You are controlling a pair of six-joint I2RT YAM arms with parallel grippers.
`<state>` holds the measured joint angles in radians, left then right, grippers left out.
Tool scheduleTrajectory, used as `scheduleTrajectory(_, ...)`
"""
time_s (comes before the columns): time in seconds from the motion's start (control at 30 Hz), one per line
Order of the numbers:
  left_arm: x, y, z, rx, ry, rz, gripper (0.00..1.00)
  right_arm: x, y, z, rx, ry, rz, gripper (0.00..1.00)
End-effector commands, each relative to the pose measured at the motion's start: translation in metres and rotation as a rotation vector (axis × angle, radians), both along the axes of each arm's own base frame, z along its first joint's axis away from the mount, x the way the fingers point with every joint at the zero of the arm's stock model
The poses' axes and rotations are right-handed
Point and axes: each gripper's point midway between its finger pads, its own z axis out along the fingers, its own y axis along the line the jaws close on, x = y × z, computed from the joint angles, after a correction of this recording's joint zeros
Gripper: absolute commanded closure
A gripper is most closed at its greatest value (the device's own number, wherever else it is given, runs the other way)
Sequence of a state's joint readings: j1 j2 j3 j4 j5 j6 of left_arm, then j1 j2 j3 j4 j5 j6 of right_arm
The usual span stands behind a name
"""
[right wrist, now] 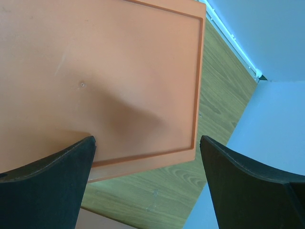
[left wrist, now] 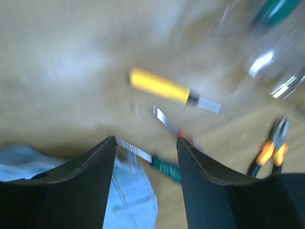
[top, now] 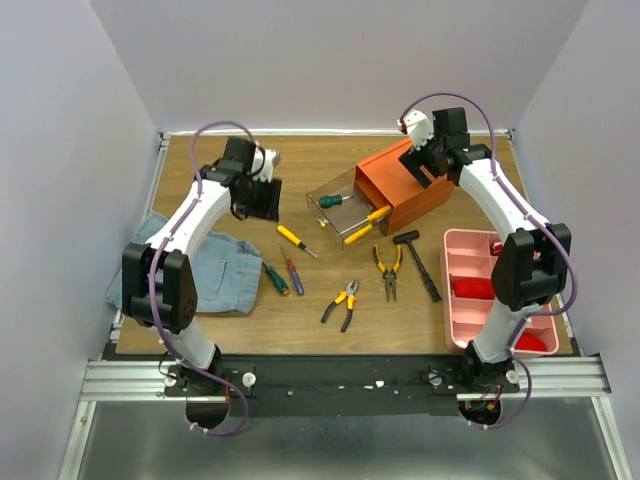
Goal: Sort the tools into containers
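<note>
The orange cabinet [top: 408, 188] stands at the back right with one clear drawer [top: 335, 208] pulled out. The drawer holds a green-handled screwdriver [top: 335, 200] and two yellow-handled tools [top: 378, 213]. On the table lie a yellow screwdriver [top: 293, 238], a green one [top: 275, 278], a red-blue one [top: 292, 272], two pliers [top: 343, 302] [top: 388, 270] and a black hammer [top: 418, 262]. My left gripper [top: 265, 205] hangs open and empty above the table, left of the drawer. Its blurred view shows the yellow screwdriver [left wrist: 159, 86] ahead of the left gripper [left wrist: 145, 143]. My right gripper [right wrist: 147, 143] is open over the cabinet's top [right wrist: 95, 71].
A blue cloth [top: 210, 265] lies at the left edge under my left arm. A pink tray [top: 462, 262] with red items stands at the right, beside my right arm's base. Grey walls close in the table on three sides.
</note>
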<state>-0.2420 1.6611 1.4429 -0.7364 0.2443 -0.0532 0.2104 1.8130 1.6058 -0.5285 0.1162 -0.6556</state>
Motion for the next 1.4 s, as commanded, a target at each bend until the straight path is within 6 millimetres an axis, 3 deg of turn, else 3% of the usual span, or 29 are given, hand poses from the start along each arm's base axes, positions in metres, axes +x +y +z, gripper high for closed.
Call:
scheduleTrajectory(0.0, -0.082, -0.004, -0.040, -0.029, 0.276, -0.021, 0.38, -0.040, -0.001, -0.073, -0.045, 0.275, 0.025, 0.00)
scheduleTrajectory(0.03, -0.100, -0.010, -0.046, -0.042, 0.312, -0.049, 0.37, -0.040, -0.001, -0.075, -0.048, 0.280, 0.027, 0.00)
scheduleTrajectory(0.13, -0.125, -0.012, -0.058, -0.047, 0.353, -0.023, 0.35, -0.037, 0.004, -0.073, -0.046, 0.275, 0.033, 0.00)
scheduleTrajectory(0.3, -0.125, -0.006, -0.062, -0.033, 0.369, 0.041, 0.37, -0.040, 0.009, -0.076, -0.046, 0.286, 0.044, 0.00)
scheduleTrajectory(0.53, -0.126, -0.011, -0.096, -0.013, 0.505, 0.031, 0.42, -0.039, 0.010, -0.073, -0.053, 0.279, 0.046, 0.00)
scheduleTrajectory(0.73, -0.123, -0.015, -0.112, -0.015, 0.565, 0.060, 0.46, -0.049, 0.005, -0.078, -0.068, 0.294, 0.049, 0.00)
scheduleTrajectory(0.87, -0.112, -0.018, -0.126, 0.000, 0.598, 0.060, 0.42, -0.053, 0.006, -0.083, -0.067, 0.307, 0.056, 0.00)
scheduleTrajectory(0.93, -0.108, -0.021, -0.134, 0.002, 0.626, 0.047, 0.48, -0.050, 0.007, -0.081, -0.063, 0.301, 0.056, 0.00)
scheduleTrajectory(0.97, -0.099, -0.023, -0.130, -0.008, 0.607, 0.035, 0.69, -0.049, 0.007, -0.081, -0.064, 0.302, 0.056, 0.00)
scheduleTrajectory(1.0, -0.095, -0.025, -0.129, -0.012, 0.599, 0.032, 0.75, -0.047, 0.008, -0.079, -0.062, 0.298, 0.054, 0.00)
scheduleTrajectory(1.13, -0.070, -0.027, -0.114, -0.019, 0.545, 0.038, 0.80, -0.042, 0.009, -0.077, -0.059, 0.288, 0.054, 0.00)
scheduleTrajectory(1.23, -0.054, -0.022, -0.096, -0.035, 0.505, 0.040, 0.98, -0.041, 0.009, -0.077, -0.062, 0.286, 0.056, 0.00)
scheduleTrajectory(1.37, -0.033, 0.000, -0.038, -0.078, 0.375, 0.073, 1.00, -0.039, 0.007, -0.074, -0.072, 0.275, 0.054, 0.00)
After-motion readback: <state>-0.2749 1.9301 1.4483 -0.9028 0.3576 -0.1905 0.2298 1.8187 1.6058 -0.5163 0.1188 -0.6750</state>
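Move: The green screwdriver by the jeans lies about 12 cm back, 2 cm right and 14 cm below the left hand. The red-and-blue screwdriver is some 4 cm to the right of it; the yellow screwdriver is about 2 cm back and 8 cm right of the hand, also on the table. From the right hand, the green screwdriver lies roughly 26 cm back, 40 cm left and 17 cm below. Left hand draws back 12 cm and down 13, pinches the green screwdriver's handle, then lifts forward about 5 cm. ##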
